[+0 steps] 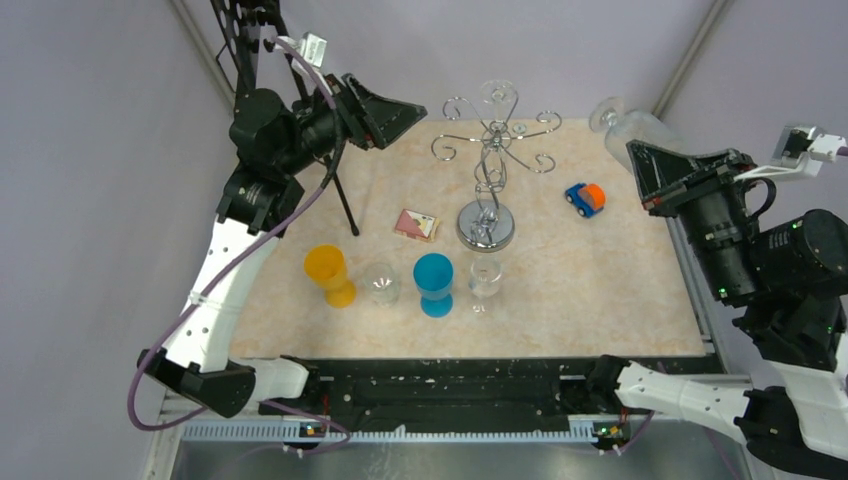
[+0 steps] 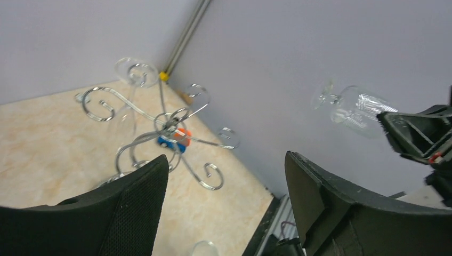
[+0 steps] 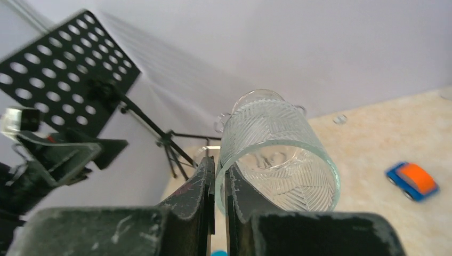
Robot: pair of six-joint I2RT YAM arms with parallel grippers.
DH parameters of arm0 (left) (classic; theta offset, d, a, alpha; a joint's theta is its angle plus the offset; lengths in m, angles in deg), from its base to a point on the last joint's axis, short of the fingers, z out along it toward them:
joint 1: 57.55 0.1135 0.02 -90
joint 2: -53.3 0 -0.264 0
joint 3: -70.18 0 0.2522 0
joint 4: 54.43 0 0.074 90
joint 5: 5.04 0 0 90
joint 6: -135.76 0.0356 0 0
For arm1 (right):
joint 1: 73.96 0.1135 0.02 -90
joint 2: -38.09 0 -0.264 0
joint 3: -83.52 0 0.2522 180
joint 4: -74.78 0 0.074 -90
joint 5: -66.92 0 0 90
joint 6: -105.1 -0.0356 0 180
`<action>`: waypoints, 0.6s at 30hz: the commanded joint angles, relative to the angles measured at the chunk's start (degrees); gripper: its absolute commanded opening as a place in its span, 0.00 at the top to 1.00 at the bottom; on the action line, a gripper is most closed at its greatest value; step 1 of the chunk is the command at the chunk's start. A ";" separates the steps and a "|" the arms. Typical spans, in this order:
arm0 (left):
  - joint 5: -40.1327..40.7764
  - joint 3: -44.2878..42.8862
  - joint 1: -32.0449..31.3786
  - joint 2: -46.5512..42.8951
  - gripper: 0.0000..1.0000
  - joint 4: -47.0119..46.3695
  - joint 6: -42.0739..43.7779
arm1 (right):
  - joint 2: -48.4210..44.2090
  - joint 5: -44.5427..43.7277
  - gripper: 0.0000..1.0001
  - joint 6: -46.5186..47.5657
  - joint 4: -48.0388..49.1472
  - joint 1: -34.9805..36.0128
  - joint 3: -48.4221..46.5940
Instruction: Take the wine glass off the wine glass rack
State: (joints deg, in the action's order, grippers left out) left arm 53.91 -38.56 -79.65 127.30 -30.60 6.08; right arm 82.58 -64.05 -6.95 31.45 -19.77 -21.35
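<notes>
The clear ribbed wine glass (image 1: 630,124) hangs in the air at the back right, away from the rack, foot pointing to the far wall. My right gripper (image 1: 641,172) is shut on its rim; in the right wrist view one finger sits inside the bowl (image 3: 277,154) and one outside, with the gripper (image 3: 216,172) pinching the wall. The chrome wine glass rack (image 1: 490,150) stands at the back middle, and a clear glass hangs on its scroll arms (image 2: 165,125). My left gripper (image 1: 395,120) hovers high to the left of the rack, open (image 2: 226,157) and holding nothing. The held glass also shows in the left wrist view (image 2: 354,109).
In a row near the front stand an orange cup (image 1: 328,272), a clear glass (image 1: 381,284), a blue cup (image 1: 434,283) and a small stemmed glass (image 1: 485,280). A toy car (image 1: 585,198), a small packet (image 1: 416,224) and a black tripod (image 1: 340,195) lie further back.
</notes>
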 commanded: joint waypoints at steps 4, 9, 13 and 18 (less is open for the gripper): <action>6.19 1.19 0.07 -3.72 0.17 13.02 14.70 | 3.45 -8.55 1.00 -9.64 -29.27 -0.16 -6.83; 8.94 4.53 0.05 -5.65 0.17 13.98 16.18 | 6.32 -9.67 1.00 -16.73 -40.70 -0.23 -6.18; 9.09 5.81 0.08 -6.22 0.17 14.04 16.22 | 9.31 -5.24 1.00 -19.38 -44.08 -0.23 -4.19; 8.92 6.09 0.06 -6.36 0.18 13.84 16.21 | 11.45 0.96 1.00 -21.38 -43.54 -0.26 0.76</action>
State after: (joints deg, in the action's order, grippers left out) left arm 62.15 -32.75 -79.65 122.38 -15.76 20.99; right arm 92.96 -68.05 -25.44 -12.72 -19.77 -23.71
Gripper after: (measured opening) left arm 0.828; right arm 0.065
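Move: Free table beside the row of standing glasses, where the held glass seems bound, lies about 6 cm ahead of the right hand, 3 cm left and some 54 cm below. The clear glass ending the row stands about 6 cm ahead and 13 cm left of the hand, 45 cm below; the blue glass is 10 cm farther left. The rack rises about 26 cm ahead, 11 cm left. From the left hand the spot lies about 5 cm back, 25 cm right, 52 cm down. Sinking almost straight down by about 17 cm towards the open table right of the row, the right hand keeps its pinch on the clear glass's rim and tips some 40 degrees, its fingers swinging downward and its left side dropping. The empty left hand, still open, lowers about 8 cm with a small drift left and a slight roll. ##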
